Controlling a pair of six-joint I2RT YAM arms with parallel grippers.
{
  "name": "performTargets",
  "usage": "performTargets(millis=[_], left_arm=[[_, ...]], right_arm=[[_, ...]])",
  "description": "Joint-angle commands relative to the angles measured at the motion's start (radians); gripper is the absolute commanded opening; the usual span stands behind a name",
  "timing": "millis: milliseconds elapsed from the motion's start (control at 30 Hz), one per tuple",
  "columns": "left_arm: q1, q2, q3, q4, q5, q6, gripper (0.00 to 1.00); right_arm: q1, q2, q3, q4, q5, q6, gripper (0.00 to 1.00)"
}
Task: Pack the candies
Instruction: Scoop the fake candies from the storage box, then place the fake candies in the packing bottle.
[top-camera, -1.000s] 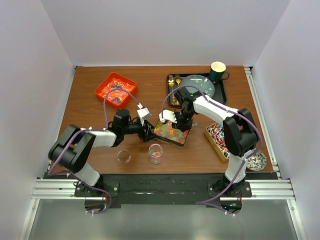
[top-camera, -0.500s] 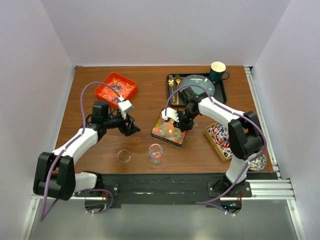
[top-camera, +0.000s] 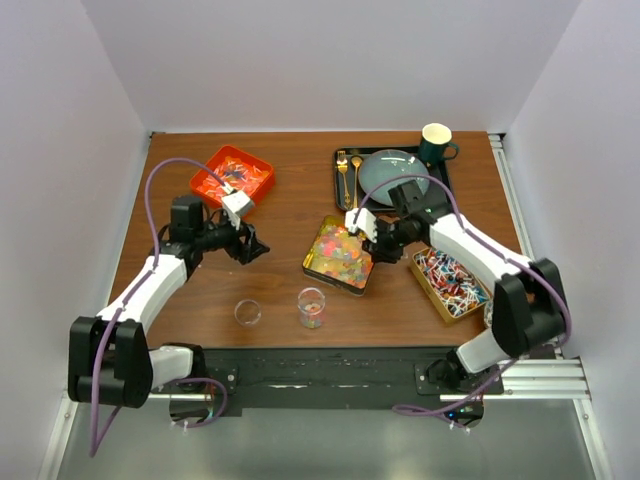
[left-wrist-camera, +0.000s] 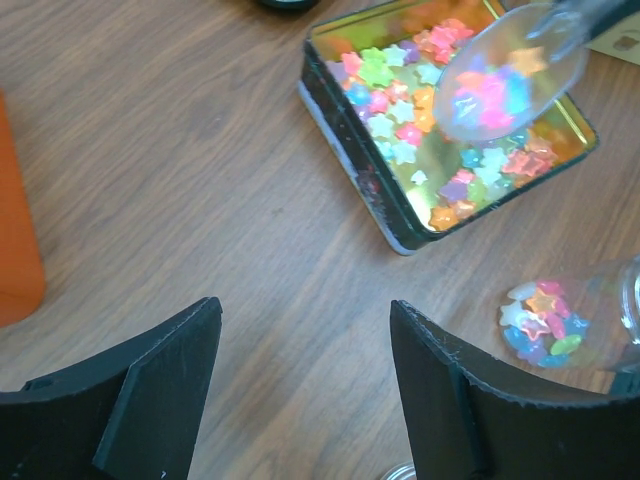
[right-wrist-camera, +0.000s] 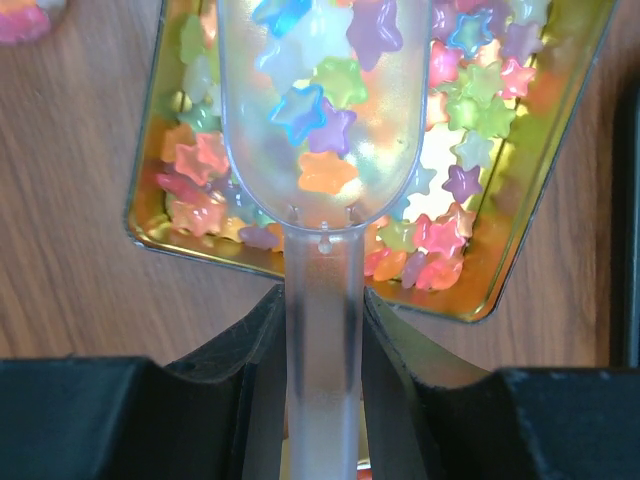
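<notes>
The candies are glossy star-shaped sweets (top-camera: 340, 252) filling a gold tin (top-camera: 330, 282) at mid-table. My right gripper (right-wrist-camera: 322, 310) is shut on the handle of a clear plastic scoop (right-wrist-camera: 322, 100), which holds several stars above the tin (right-wrist-camera: 520, 240). In the top view this gripper (top-camera: 378, 240) sits at the tin's right corner. My left gripper (top-camera: 250, 243) is open and holds nothing; it hangs over bare wood left of the tin (left-wrist-camera: 350, 150). In the left wrist view the loaded scoop (left-wrist-camera: 510, 70) hovers over the stars (left-wrist-camera: 400, 110). A small glass jar (top-camera: 311, 307) holds a few stars (left-wrist-camera: 545, 320).
A round lid lies left of the filled jar. An orange tray (top-camera: 232, 178) of wrapped sweets is at the back left, a gold tin of red-blue-white wrapped pieces (top-camera: 447, 283) at the right. A black tray (top-camera: 342, 190) carries a plate, gold cutlery and a green mug (top-camera: 435, 143).
My left gripper has drawn back to the left, away from the tin's edge. My right gripper has moved up with the scoop, which now holds stars above the tin.
</notes>
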Motion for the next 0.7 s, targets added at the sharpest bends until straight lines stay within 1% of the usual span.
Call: performTargets(millis=[0, 67, 133, 167, 200, 267, 300, 367, 400, 433, 467, 500, 600, 667], left_arm=[[0.023, 0.003, 0.040, 0.005, -0.018, 0.013, 0.73], [0.025, 0.006, 0.039, 0.031, -0.018, 0.009, 0.73], [0.026, 0.005, 0.042, 0.066, -0.026, -0.008, 0.73], [0.032, 0.003, 0.042, 0.078, -0.047, -0.019, 0.74], [0.035, 0.000, 0.045, 0.087, -0.061, -0.049, 0.74], [0.052, -0.004, 0.049, 0.130, -0.090, -0.072, 0.75], [0.055, -0.009, 0.054, 0.135, -0.103, -0.094, 0.76], [0.068, -0.018, 0.060, 0.144, -0.151, -0.106, 0.76], [0.072, -0.027, 0.068, 0.144, -0.165, -0.114, 0.77], [0.077, -0.035, 0.071, 0.146, -0.175, -0.117, 0.77], [0.084, -0.040, 0.074, 0.146, -0.192, -0.120, 0.77], [0.088, -0.044, 0.082, 0.144, -0.199, -0.122, 0.77], [0.091, -0.046, 0.094, 0.137, -0.215, -0.120, 0.77], [0.121, -0.046, 0.094, 0.146, -0.230, -0.119, 0.78]], right_arm=[[-0.004, -0.202, -0.141, 0.316, -0.037, 0.254, 0.00], [-0.003, -0.232, -0.145, 0.305, -0.026, 0.273, 0.00], [-0.004, -0.246, -0.084, 0.185, -0.027, 0.244, 0.00], [-0.003, -0.252, -0.059, 0.139, -0.027, 0.211, 0.00], [-0.004, -0.260, -0.007, 0.055, -0.029, 0.186, 0.00], [-0.003, -0.283, 0.050, -0.034, -0.033, 0.135, 0.00], [-0.003, -0.286, 0.106, -0.113, -0.035, 0.090, 0.00], [0.000, -0.277, 0.166, -0.198, -0.036, 0.008, 0.00], [0.000, -0.271, 0.223, -0.281, -0.033, -0.016, 0.00], [0.000, -0.261, 0.249, -0.321, -0.032, -0.039, 0.00], [-0.001, -0.240, 0.274, -0.365, -0.030, -0.102, 0.00], [0.002, -0.231, 0.315, -0.443, -0.024, -0.125, 0.00], [0.011, -0.209, 0.360, -0.533, 0.006, -0.193, 0.00], [0.044, -0.201, 0.374, -0.567, 0.043, -0.236, 0.00]])
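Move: The storage jar, waiting for the candies in my right hand's scoop, stands about 18 cm to that hand's left, 12 cm back and some 5 cm lower. The star-candy box lies about 11 cm left, level with the hand and 7 cm below; the blue plate is 19 cm ahead and 3 cm right. From my empty left hand, the jar is roughly 14 cm right, 12 cm back and 9 cm down. I keep my grip on the scoop handle and lift the loaded bowl almost straight up, about 15 cm, away from the star-candy box, easing back slightly near the top while the hand tips up some 10 degrees. My left hand, open and empty, draws forward and left about 7 cm and up a little, towards the red box, turning counter-clockwise. ##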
